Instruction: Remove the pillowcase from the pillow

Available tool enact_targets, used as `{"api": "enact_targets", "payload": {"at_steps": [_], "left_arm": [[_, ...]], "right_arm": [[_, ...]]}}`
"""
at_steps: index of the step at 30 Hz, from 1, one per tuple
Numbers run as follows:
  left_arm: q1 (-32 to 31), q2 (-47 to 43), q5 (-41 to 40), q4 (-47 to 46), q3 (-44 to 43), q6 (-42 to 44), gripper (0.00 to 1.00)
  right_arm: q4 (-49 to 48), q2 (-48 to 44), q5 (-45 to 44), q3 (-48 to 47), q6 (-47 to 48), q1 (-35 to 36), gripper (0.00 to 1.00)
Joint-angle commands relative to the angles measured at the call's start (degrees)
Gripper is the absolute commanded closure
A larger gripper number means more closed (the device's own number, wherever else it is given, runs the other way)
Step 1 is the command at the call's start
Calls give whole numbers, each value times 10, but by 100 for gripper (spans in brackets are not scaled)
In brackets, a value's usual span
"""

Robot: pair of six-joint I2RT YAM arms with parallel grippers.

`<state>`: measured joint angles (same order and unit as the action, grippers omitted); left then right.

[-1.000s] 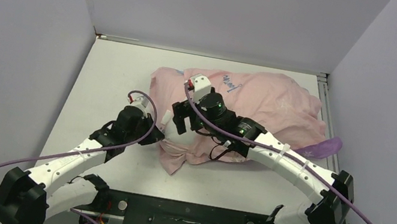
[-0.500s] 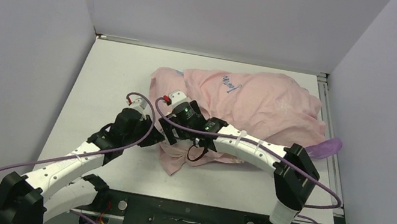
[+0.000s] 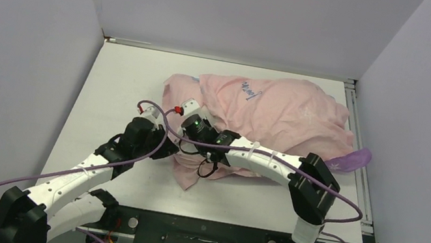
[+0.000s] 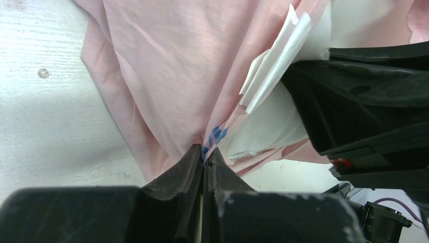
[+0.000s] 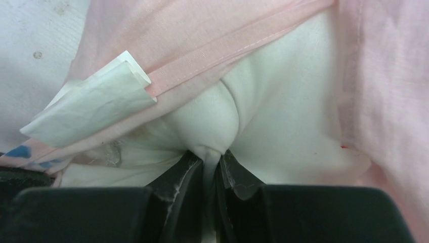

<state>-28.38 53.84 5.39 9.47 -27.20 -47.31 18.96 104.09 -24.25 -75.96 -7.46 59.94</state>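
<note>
The pillowcase (image 3: 287, 110) lies inside out, pale pink, over the pillow at the table's middle and right; a purple bit (image 3: 351, 161) shows at the right edge. My left gripper (image 4: 206, 158) is shut on the pillowcase's pink hem (image 4: 167, 76) at its near left corner (image 3: 172, 144). My right gripper (image 5: 212, 162) is shut on a pinch of the white pillow (image 5: 273, 121) inside the case's opening, right beside the left gripper (image 3: 186, 140). A white care label (image 5: 91, 104) hangs from the hem. Most of the pillow is hidden under the cloth.
The white tabletop (image 3: 121, 79) is bordered by grey walls at the back and sides. A metal rail (image 3: 362, 179) runs along the right edge. The arm bases stand on a black plate (image 3: 200, 234) at the near edge.
My right arm has swung left and down from above the cloth to the case's opening beside the left gripper, and has shut on the white pillow. The left gripper has stayed put.
</note>
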Motion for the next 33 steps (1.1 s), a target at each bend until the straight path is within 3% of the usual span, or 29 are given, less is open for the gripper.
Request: {"api": "enact_targets", "payload": {"at_steps": [1,15,20,26,33], "left_arm": [[3,0,-4,14,-19,18,100],[21,2,-35,35,-34,44,100],[23,14,-75,17,-11,40,100],[29,32,-90,-67,42,-2,100],[28,95,-21,-135,65,-17,99]], "right_arm": [[28,-54,-12,-11,-3,-38,95],[-46,-248,208,11,-79,-219,95],[-64,-292,336,26,-131,-287,95],[-93,-326,514,84,-107,-298,95],[24,-315,612,172,-21,-287,95]]}}
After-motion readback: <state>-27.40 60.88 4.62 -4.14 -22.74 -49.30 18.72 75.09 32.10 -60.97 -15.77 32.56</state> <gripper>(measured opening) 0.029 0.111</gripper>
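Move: Between the right fingers is the white pillow, its exposed part centred roughly 4 cm ahead of them, 2 cm to the right and 2 cm lower. The white tag on the pillowcase's hem is about 1 cm ahead and 4 cm left of that hand; the case's near corner lies some 10 cm straight back and 4 cm lower. The left fingers hold the pillowcase's hem, with the exposed pillow about 7 cm ahead of them, 6 cm right and about level. Hauling the pinched pillow up about 15 cm and 8 cm right, away from the left hand, the right arm then draws back some 6 cm while dipping about 4, its left side rolling up some 40 degrees. The left hand keeps its pinch on the pillowcase's hem, rising 3.5 cm and easing forward before sinking nearly 6. ##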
